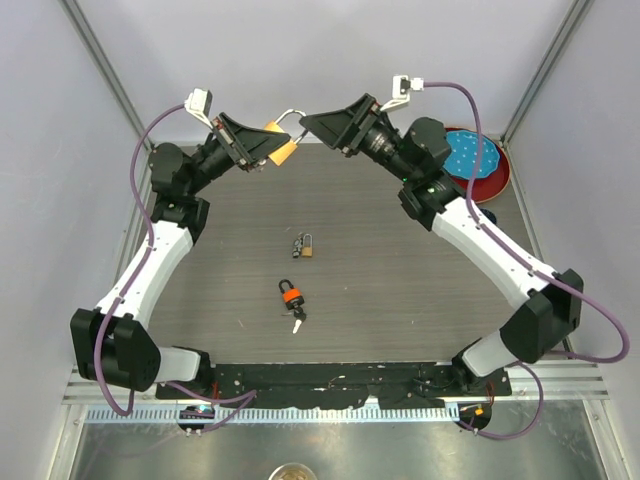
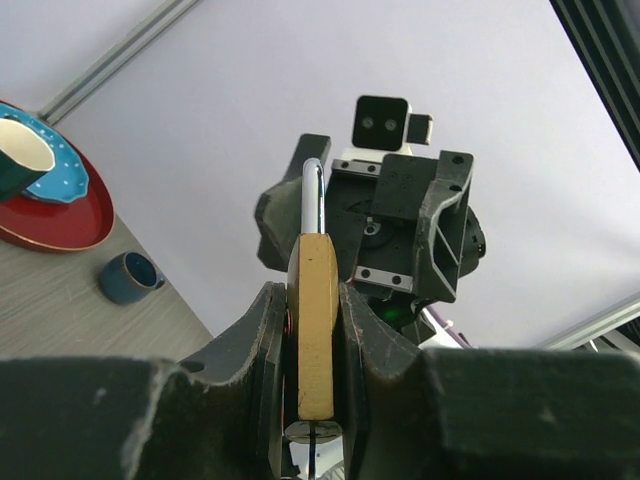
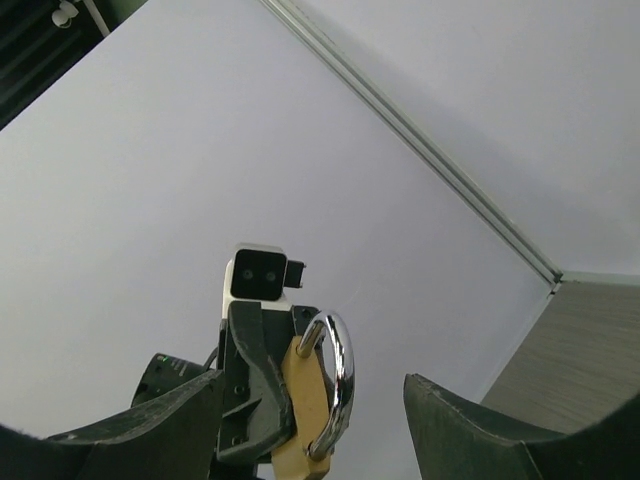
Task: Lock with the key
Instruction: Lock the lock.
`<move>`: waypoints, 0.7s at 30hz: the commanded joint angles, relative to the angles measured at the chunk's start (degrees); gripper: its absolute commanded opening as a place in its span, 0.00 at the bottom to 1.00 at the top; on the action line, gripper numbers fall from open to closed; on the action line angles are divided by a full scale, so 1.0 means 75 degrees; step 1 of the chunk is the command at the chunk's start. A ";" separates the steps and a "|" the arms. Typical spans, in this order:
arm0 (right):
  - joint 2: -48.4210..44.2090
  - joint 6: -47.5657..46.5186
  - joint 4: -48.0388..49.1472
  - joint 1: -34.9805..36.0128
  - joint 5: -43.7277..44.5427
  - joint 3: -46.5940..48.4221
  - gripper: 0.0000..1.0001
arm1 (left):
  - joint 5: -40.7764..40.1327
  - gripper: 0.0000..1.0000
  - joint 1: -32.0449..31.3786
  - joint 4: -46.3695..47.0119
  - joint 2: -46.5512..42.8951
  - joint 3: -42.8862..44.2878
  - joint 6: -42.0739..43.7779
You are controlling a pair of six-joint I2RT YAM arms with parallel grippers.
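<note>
My left gripper point(image 1: 274, 147) is shut on the body of a brass padlock point(image 1: 282, 151) and holds it high above the back of the table, with the silver shackle point(image 1: 291, 116) pointing at the right arm. In the left wrist view the padlock point(image 2: 318, 300) sits edge-on between the fingers point(image 2: 250, 340). My right gripper point(image 1: 310, 122) is open and empty, facing the shackle from close by. In the right wrist view the padlock point(image 3: 305, 405) and its shackle point(image 3: 340, 385) show between my spread fingers point(image 3: 470, 430). A key sits in the bottom of the held padlock.
A small brass padlock with keys point(image 1: 303, 245) and an orange padlock with a key point(image 1: 292, 296) lie mid-table. A red plate point(image 1: 497, 178) bearing a blue dotted dish point(image 1: 470, 152) stands at the back right, with a blue cup point(image 2: 130, 277) beside it. Enclosure walls stand close behind.
</note>
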 commanded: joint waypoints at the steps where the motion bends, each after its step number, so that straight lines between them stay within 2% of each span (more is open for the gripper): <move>1: 0.0659 0.0121 0.0687 0.0285 -0.0183 0.0776 0.77 | -0.0155 0.00 -0.0001 0.1086 -0.0249 0.0407 -0.0264; 9: 0.1154 0.0741 0.1553 0.0321 0.0156 0.1164 0.59 | -0.0167 0.00 -0.0001 0.1168 -0.0273 0.0301 -0.0311; 12: 0.1224 0.0893 0.1718 0.0321 0.0297 0.1199 0.51 | -0.0132 0.00 -0.0001 0.1191 -0.0226 0.0324 -0.0335; 13: 0.1271 0.0964 0.1811 0.0321 0.0263 0.1245 0.44 | -0.0144 0.00 -0.0001 0.1203 -0.0214 0.0336 -0.0346; 15: 0.1434 0.1151 0.1870 0.0320 0.0181 0.1374 0.40 | -0.0132 0.00 -0.0001 0.1238 -0.0167 0.0336 -0.0393; 18: 0.1528 0.1327 0.1964 0.0321 0.0192 0.1387 0.29 | -0.0120 0.00 -0.0001 0.1332 -0.0109 0.0348 -0.0452; 19: 0.1587 0.1409 0.1964 0.0321 0.0099 0.1479 0.17 | -0.0109 0.00 -0.0001 0.1355 -0.0097 0.0348 -0.0475; 21: 0.1693 0.1445 0.1883 0.0332 -0.0007 0.1620 0.01 | -0.0109 0.00 -0.0001 0.1344 -0.0062 0.0359 -0.0464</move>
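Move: The shackle of the brass lock is the right hand's aim, some 4 cm to its left, about 2 cm farther out and roughly 1 cm higher. From the left hand, which already grips the lock's body, that shackle lies about 4 cm ahead, 5 cm right and 3 cm up. On the table some 46 cm below the right hand, the small lock lies 4 cm back and 5 cm left, the orange lock 16 cm back and 8 cm left. The right fingers close around the shackle and pinch it from either side. To get there the right hand goes about 4 cm left and 2 cm forward, dipping slightly, then rises some 3 cm as the fingers shut, rolling roughly 10 degrees. The left hand keeps its grip on the body and lifts about 1 cm. ##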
